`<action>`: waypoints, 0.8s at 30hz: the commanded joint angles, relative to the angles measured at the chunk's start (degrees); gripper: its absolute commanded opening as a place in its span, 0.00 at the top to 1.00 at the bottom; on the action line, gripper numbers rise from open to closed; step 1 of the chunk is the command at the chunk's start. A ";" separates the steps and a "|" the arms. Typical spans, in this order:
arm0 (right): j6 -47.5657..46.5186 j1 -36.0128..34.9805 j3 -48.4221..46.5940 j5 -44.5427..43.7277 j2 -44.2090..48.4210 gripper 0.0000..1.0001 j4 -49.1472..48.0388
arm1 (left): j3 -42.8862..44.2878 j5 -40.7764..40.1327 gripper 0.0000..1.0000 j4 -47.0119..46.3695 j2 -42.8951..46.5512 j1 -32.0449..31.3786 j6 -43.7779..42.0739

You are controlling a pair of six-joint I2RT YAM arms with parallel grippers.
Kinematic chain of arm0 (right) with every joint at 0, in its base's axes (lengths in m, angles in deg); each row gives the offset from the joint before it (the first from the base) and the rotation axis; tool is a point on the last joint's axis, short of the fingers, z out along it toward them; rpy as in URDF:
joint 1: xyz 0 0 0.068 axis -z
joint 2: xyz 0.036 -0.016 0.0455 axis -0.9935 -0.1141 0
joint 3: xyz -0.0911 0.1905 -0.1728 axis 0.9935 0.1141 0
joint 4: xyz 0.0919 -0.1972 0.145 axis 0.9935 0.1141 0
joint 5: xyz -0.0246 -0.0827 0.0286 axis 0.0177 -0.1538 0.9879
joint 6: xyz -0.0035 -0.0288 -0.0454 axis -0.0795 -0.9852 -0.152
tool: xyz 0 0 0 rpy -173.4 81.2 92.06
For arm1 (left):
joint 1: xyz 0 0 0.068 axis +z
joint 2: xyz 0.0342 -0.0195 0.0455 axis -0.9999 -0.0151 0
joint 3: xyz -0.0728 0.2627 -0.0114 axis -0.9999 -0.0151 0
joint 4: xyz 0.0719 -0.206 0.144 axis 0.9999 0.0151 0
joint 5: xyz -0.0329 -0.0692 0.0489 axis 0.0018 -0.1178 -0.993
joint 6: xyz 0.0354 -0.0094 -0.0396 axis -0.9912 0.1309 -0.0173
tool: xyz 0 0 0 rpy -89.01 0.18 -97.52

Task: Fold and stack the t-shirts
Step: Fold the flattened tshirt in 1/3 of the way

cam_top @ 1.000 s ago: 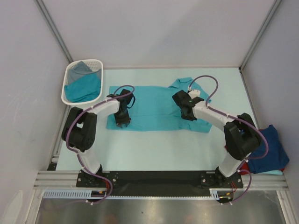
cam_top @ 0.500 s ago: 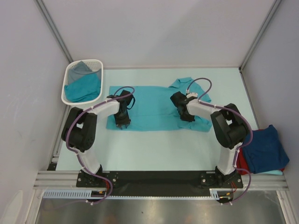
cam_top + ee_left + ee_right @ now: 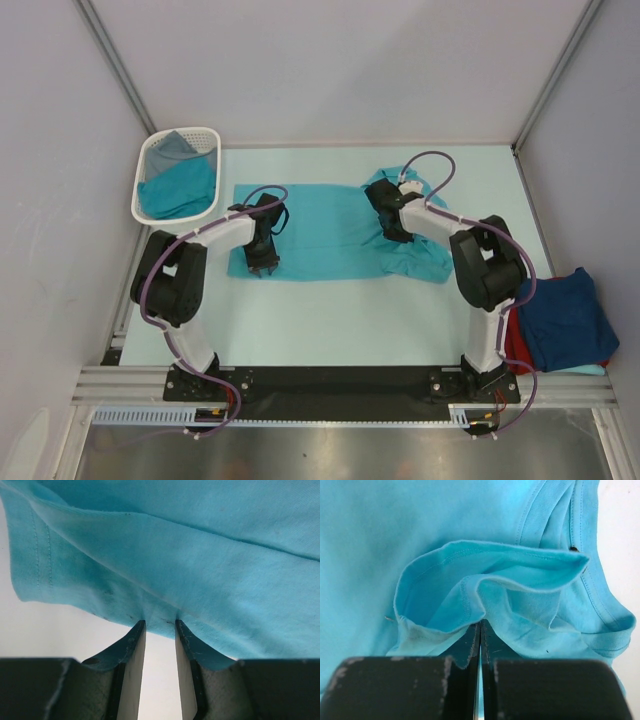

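Observation:
A teal t-shirt (image 3: 320, 225) lies spread across the middle of the table, its right part bunched up. My right gripper (image 3: 397, 236) is shut on a raised fold of that cloth (image 3: 485, 580); the jaws (image 3: 480, 624) meet with fabric gathered at their tips. My left gripper (image 3: 262, 266) stands at the shirt's near left hem. In the left wrist view its jaws (image 3: 159, 626) stand apart with their tips against the hem (image 3: 200, 555), and bare table shows between the fingers.
A white slotted basket (image 3: 180, 131) at the far left holds a teal shirt (image 3: 180, 190) and a grey one (image 3: 175, 145). At the right edge a navy shirt (image 3: 565, 322) lies on a red one (image 3: 512, 350). Walls enclose three sides.
The right arm has swung left and away, shifting the shirt's bunched right side a little and uncovering the navy shirt. The left gripper has stayed put.

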 commanded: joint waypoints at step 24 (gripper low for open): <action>-3.59 1.66 -5.26 -0.53 0.99 0.52 -4.59 | -1.27 0.79 0.66 -0.59 2.92 -0.48 -0.53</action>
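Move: My right hand holds the near sleeve's opening pinched. The place to lay it, on the shirt's body, is about 5 cm ahead, 1 cm to the right and 3 cm below. The neck tag sits level with my right hand, roughly 8 cm to its right; the far sleeve is some 17 cm ahead and 1 cm to the right, both about 3 cm lower. From my left hand, the laying spot is around 15 cm ahead and 29 cm to the right, at about its height. I carry the pinched sleeve edge forward over the shirt's body, about 5 cm towards the far sleeve, sinking nearly 2 cm on the way. There my right fingers open to almost half, letting go of the cloth as I ease back about 1 cm and start to rise. My fingers keep their slant throughout. ##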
